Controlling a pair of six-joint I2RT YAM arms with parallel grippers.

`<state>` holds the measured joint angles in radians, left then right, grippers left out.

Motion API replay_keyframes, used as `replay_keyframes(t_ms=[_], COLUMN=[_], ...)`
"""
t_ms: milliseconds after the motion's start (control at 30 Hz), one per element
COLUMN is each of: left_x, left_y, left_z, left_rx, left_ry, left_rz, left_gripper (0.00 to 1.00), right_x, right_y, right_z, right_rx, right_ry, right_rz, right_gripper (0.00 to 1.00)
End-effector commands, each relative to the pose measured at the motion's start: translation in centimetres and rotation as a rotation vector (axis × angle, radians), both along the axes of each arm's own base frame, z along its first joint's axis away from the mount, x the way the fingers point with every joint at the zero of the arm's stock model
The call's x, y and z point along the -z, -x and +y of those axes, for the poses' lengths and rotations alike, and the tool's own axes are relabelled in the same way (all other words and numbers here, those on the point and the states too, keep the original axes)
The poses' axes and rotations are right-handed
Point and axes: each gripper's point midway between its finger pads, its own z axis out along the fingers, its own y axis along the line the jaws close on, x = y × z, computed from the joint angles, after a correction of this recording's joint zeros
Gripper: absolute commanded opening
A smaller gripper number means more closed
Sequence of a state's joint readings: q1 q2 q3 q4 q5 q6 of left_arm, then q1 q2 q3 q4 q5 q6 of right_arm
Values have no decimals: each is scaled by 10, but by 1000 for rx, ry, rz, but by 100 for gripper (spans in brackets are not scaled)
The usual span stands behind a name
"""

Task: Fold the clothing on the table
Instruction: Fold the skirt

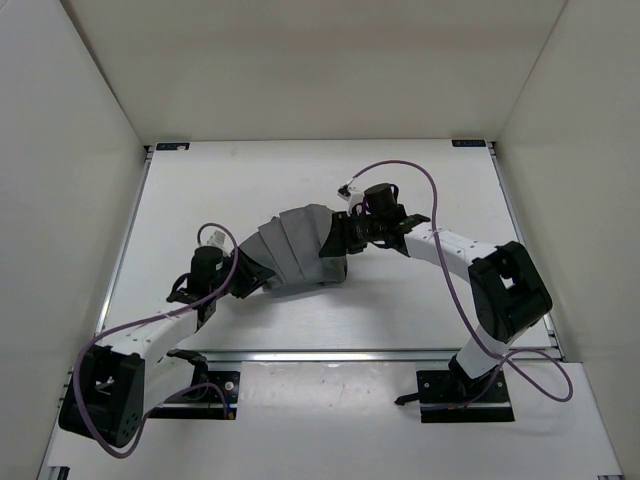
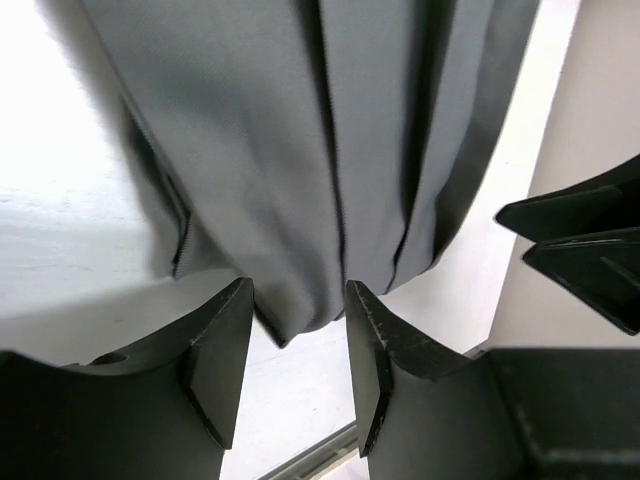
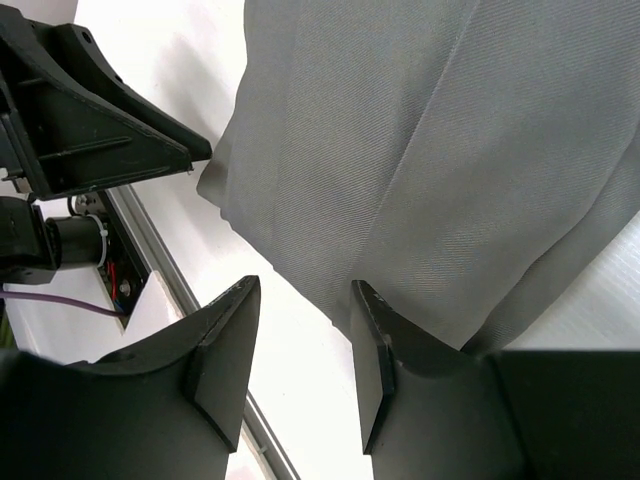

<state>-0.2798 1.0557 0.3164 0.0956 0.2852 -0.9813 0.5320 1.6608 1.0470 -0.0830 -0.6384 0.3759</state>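
The clothing (image 1: 297, 250), a dark grey pleated skirt, lies bunched in the middle of the white table (image 1: 430, 180). My left gripper (image 1: 248, 268) is at its left end and my right gripper (image 1: 335, 243) at its right end. In the left wrist view the skirt (image 2: 300, 130) hangs in long pleats. Its lower corner dips between the tips of the open left gripper (image 2: 298, 287) without being pinched. In the right wrist view the skirt (image 3: 440, 150) spreads beyond the open right gripper (image 3: 305, 286). Its hem runs just past the right fingertip (image 3: 365, 300), and bare table shows in the gap.
White walls close in the table on the left, back and right. A metal rail (image 3: 165, 265) runs along the near edge. Part of the left arm (image 3: 80, 120) shows in the right wrist view. Black parts of the right arm (image 2: 590, 240) show in the left wrist view.
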Motion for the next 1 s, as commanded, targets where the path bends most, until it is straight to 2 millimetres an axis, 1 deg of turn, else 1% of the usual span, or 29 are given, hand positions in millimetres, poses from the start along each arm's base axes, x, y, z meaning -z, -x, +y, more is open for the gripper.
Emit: replay_keyframes(t_ms=[0, 33, 67, 133, 167, 200, 267, 300, 333, 367, 400, 433, 467, 500, 533, 567, 600, 633, 667, 733, 767, 800, 867, 933, 967], left_x=[4, 3, 5, 9, 7, 11, 8, 12, 9, 9, 7, -1, -9, -15, -22, -31, -27, -30, -28, -20, -14, -13, 2, 17, 23], left_y=[6, 7, 8, 12, 12, 11, 3, 0, -5, -12, -17, -25, -32, -34, -44, -51, -49, -56, -59, -64, -65, -67, -72, -75, -77], left_z=[4, 3, 5, 3, 3, 6, 6, 8, 8, 9, 6, 3, 1, -1, 3, 3, 4, 10, 10, 19, 21, 24, 28, 30, 29], left_rx=[6, 8, 1, -1, -7, -23, -46, -52, -55, -57, -42, -32, -30, -21, -47, -64, -53, -80, -77, -97, -107, -120, -129, -127, -121], left_ry=[-23, -17, -13, -6, 7, 1, 7, -16, -20, -27, -15, 3, 8, -4, -43, -69, -86, -92, -86, -87, -93, -98, -135, -158, -166], left_rz=[14, 10, 17, 25, 16, 16, -7, -3, -13, -21, -30, -47, -65, -84, -107, -137, -126, -139, -139, -130, -117, -121, -101, -57, -48], left_gripper=[52, 53, 53, 53, 53, 53, 52, 52, 50, 37, 18, 1, 0, 0, 0, 0, 0, 0, 0, 0, 0, 0, 0, 0, 0], right_x=[-21, -22, -22, -18, -22, -22, -20, -20, -19, -17, -20, -22, -20, -18, -17, -21, -16, -16, -15, -15, -11, -10, -9, -3, -5], right_y=[-4, -6, -7, -3, -4, -2, -4, -3, -3, -4, -2, -3, -2, 1, 0, -1, 0, 1, 2, 2, 3, 2, 5, 7, 6], right_z=[2, 3, 2, 3, 3, 5, 4, 5, 4, 5, 6, 5, 4, 4, 1, 3, 1, -1, 1, 3, 5, 6, 11, 17, 22], right_rx=[-4, -2, 0, -11, -9, -15, -12, -18, -14, -14, -20, -24, -17, -24, -16, -22, -25, -25, -32, -37, -43, -49, -63, -78, -86], right_ry=[-57, -55, -54, -56, -64, -69, -70, -72, -69, -67, -71, -73, -70, -62, -61, -69, -67, -70, -79, -85, -83, -88, -92, -94, -104], right_rz=[-59, -70, -71, -49, -59, -58, -54, -49, -48, -49, -50, -57, -48, -40, -47, -60, -47, -48, -47, -47, -39, -30, -25, -10, -18], right_gripper=[38, 39, 38, 38, 39, 39, 38, 38, 38, 38, 38, 38, 38, 38, 38, 38, 37, 35, 31, 25, 24, 22, 19, 11, 9])
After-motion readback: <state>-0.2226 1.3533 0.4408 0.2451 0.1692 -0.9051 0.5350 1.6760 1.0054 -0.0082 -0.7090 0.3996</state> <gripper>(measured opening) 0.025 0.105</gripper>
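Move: In the gap between the left hand's open fingers lies the skirt's near-left corner, about 1 cm back, 1 cm left and 3 cm below. From that hand, the skirt's middle is some 9 cm ahead and 6 cm right, and its far-left corner roughly 9 cm ahead and 6 cm left, both about 3 cm below. From the right hand, the near-left corner is about 13 cm left, 5 cm back and 8 cm below. Dipping about 2.5 cm and easing slightly back, the left hand shuts its fingers on the skirt's near-left corner, then carries it forward some 7 cm and a little left in a low arc, up over about 4 cm and back down. The right hand stays over the skirt's right part, drawing back only a centimetre as its fingers close most of the way. ##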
